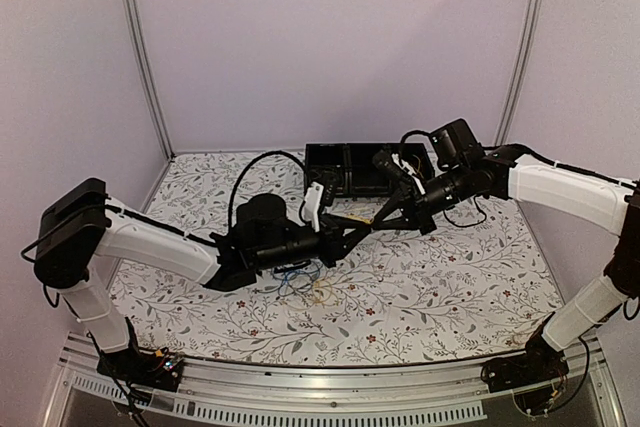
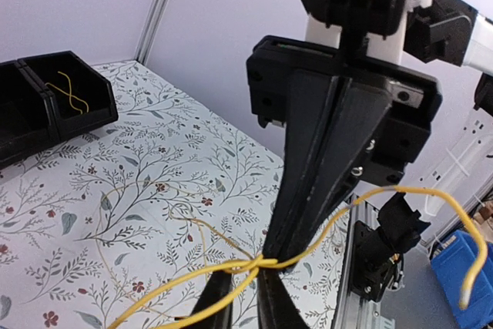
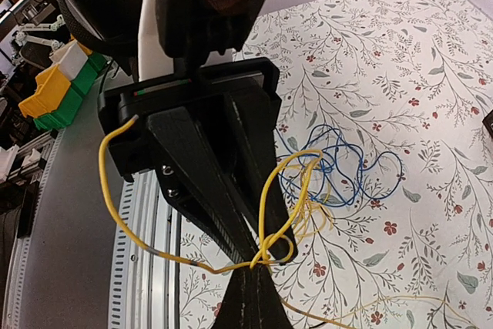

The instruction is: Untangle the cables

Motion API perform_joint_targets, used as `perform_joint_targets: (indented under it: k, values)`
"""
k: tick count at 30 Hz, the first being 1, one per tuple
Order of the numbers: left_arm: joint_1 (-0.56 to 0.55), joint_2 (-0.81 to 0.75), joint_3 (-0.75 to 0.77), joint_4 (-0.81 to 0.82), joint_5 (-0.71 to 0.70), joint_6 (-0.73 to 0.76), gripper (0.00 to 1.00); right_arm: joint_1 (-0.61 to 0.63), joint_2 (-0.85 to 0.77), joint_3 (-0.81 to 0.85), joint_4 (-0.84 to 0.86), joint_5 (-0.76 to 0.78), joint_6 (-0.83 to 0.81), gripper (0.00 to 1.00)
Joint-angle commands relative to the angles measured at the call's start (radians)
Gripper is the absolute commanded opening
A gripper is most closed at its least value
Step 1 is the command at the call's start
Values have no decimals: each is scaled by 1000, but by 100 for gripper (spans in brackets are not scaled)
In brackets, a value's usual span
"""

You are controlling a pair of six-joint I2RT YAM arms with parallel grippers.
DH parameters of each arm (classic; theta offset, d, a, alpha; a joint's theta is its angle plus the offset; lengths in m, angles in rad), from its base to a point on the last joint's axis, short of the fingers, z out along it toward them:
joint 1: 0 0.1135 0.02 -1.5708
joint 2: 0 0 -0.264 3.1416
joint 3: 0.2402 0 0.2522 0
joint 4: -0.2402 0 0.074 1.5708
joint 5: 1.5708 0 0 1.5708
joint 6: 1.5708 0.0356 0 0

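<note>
A yellow cable [image 2: 177, 283] is knotted where my two grippers meet tip to tip above the table's middle [image 1: 365, 227]. My right gripper [image 3: 262, 271] is shut on that yellow cable [image 3: 266, 190] at the knot. It shows from above in the left wrist view [image 2: 266, 250]. My left gripper [image 2: 248, 279] has its jaws a narrow gap apart, with the knot lying across its fingertips. A loop of the cable hangs round one left finger [image 3: 283, 244]. A tangle of blue cables [image 3: 347, 175] and pale loops lies on the table below [image 1: 297, 277].
A black bin with three compartments [image 1: 350, 169] stands at the back centre. A short yellow cable piece [image 2: 69, 94] lies in one compartment [image 2: 92, 117]. The aluminium rail runs along the table's near edge [image 1: 330, 402]. Coloured bins [image 3: 54, 82] stand off the table.
</note>
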Motion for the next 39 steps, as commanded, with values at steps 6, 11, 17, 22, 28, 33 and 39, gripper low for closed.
perform_joint_targets:
  k: [6,11,17,22,28,33,39]
  values:
    - [18,80,49,15,-166,-94,25,10,-13,14,-24,-174,-22,0]
    - [36,98,44,55,-195,-128,19,10,-18,3,-33,-190,-34,0]
    - [50,109,34,84,-192,-137,16,10,-33,-15,-16,-188,-32,0]
    - [40,64,-55,75,-176,-167,24,1,-40,-29,25,-122,-12,0]
    - [-34,-22,-223,274,-63,2,47,-26,-32,-43,67,-119,22,0]
    - [-54,7,-220,445,-44,13,60,-26,-15,-46,70,-163,22,0]
    - [-25,70,-173,522,-47,-57,56,-26,-9,-39,61,-169,16,0]
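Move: The yellow cable's knot sits between the meeting fingertips, about 1 cm to the left hand's right and 1 cm to the right hand's left, at their height. From the left hand, the blue cable lies some 14 cm left, 2 cm ahead and 20 cm below; the black bin's middle is roughly 36 cm ahead, 4 cm right and 17 cm below. Left hand opens wide, releasing the yellow cable, swings forward 5 cm, then dips back 8; right keeps pinching. ##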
